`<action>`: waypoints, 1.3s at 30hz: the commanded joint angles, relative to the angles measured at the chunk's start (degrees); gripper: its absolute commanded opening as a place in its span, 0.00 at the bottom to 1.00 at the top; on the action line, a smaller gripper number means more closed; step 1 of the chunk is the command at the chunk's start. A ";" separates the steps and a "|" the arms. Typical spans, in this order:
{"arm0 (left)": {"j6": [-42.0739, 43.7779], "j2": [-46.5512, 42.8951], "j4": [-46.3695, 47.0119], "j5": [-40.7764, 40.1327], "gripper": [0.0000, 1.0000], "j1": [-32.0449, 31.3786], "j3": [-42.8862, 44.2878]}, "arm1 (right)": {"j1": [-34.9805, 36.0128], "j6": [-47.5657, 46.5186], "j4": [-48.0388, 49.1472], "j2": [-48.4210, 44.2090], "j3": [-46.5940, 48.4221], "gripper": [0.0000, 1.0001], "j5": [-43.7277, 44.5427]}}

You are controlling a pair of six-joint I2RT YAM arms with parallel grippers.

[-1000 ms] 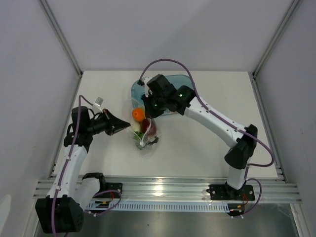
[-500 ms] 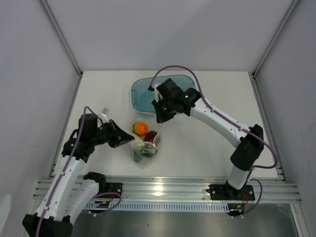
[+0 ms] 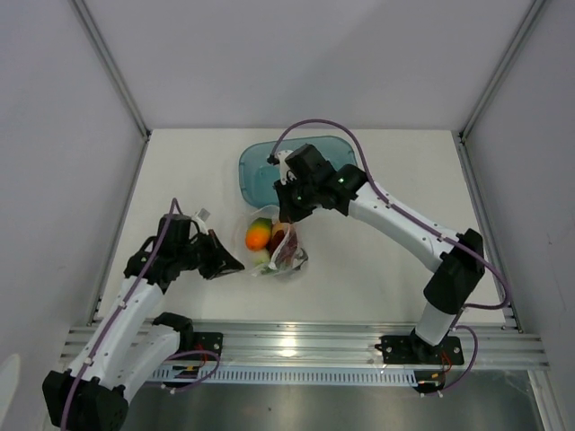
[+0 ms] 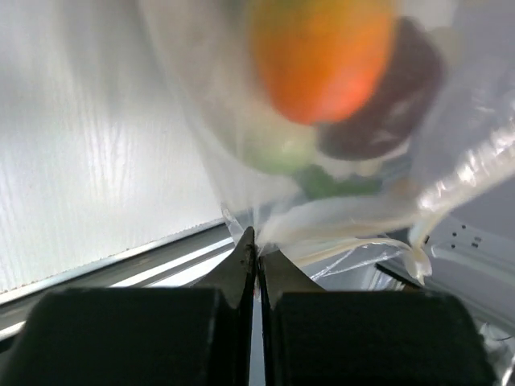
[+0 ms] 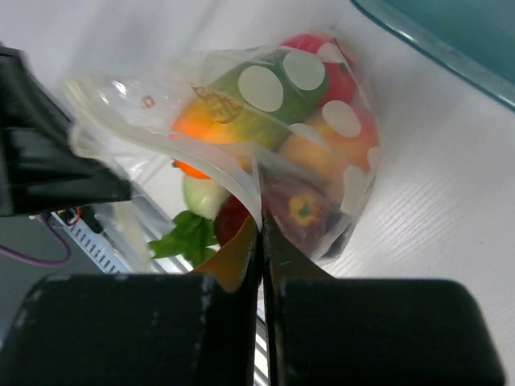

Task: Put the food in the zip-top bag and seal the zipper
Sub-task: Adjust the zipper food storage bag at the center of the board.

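The clear zip-top bag [image 3: 277,253] lies mid-table and hangs stretched between both grippers. It holds the food: an orange-green fruit [image 3: 258,235], a dark red piece [image 3: 280,241] and leafy greens [image 5: 183,233]. My left gripper [image 3: 235,266] is shut on a fold of the bag's plastic [image 4: 256,238] at its near-left side. My right gripper [image 3: 286,215] is shut on the bag's mouth edge [image 5: 259,219], just beside a dark red apple [image 5: 299,211]. The zipper [image 5: 173,153] runs as a pale strip along the mouth and stands apart, unsealed, there.
A teal translucent tub [image 3: 256,171] sits behind the bag, partly under the right arm, with its corner in the right wrist view [image 5: 451,32]. The aluminium rail [image 3: 296,341] runs along the table's near edge. White walls close in the sides and back.
The left gripper has swung nearer and to the right. The bag has shifted right with it and now lies drawn out between the two shut grippers.
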 commanded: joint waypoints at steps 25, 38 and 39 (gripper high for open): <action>16.12 -1.64 12.18 9.42 0.01 -2.12 6.04 | 3.76 0.35 -12.68 20.79 33.42 0.17 -6.82; 15.77 -0.41 14.73 11.44 0.01 -2.12 4.82 | 3.76 10.99 -24.55 12.01 30.71 0.99 9.72; 15.86 -0.58 14.73 11.18 0.01 -2.03 4.64 | 3.50 11.43 -24.55 11.30 29.56 1.00 9.45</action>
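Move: The food-filled zipper bag has its rim in both shut grippers; its middle lies about 6 cm ahead of the left hand, 8 cm to its right and 4 cm below, and some 4 cm back from the right hand, 4 cm to its left and 11 cm below. Inside, the mango sits roughly 4 cm back, 8 cm left and 11 cm below the right hand. The blue bin is about 18 cm ahead of that hand, 3 cm right and 18 cm down. The bag's rim is jogged up and down by both hands: the left rises about 9 cm, sinks back part way and holds still pinching the rim, its fingers tipping up some 25 degrees and turning clockwise. The right bobs up and down while carrying its side about 7 cm left, then opens wide, lets go and backs off to the right. ##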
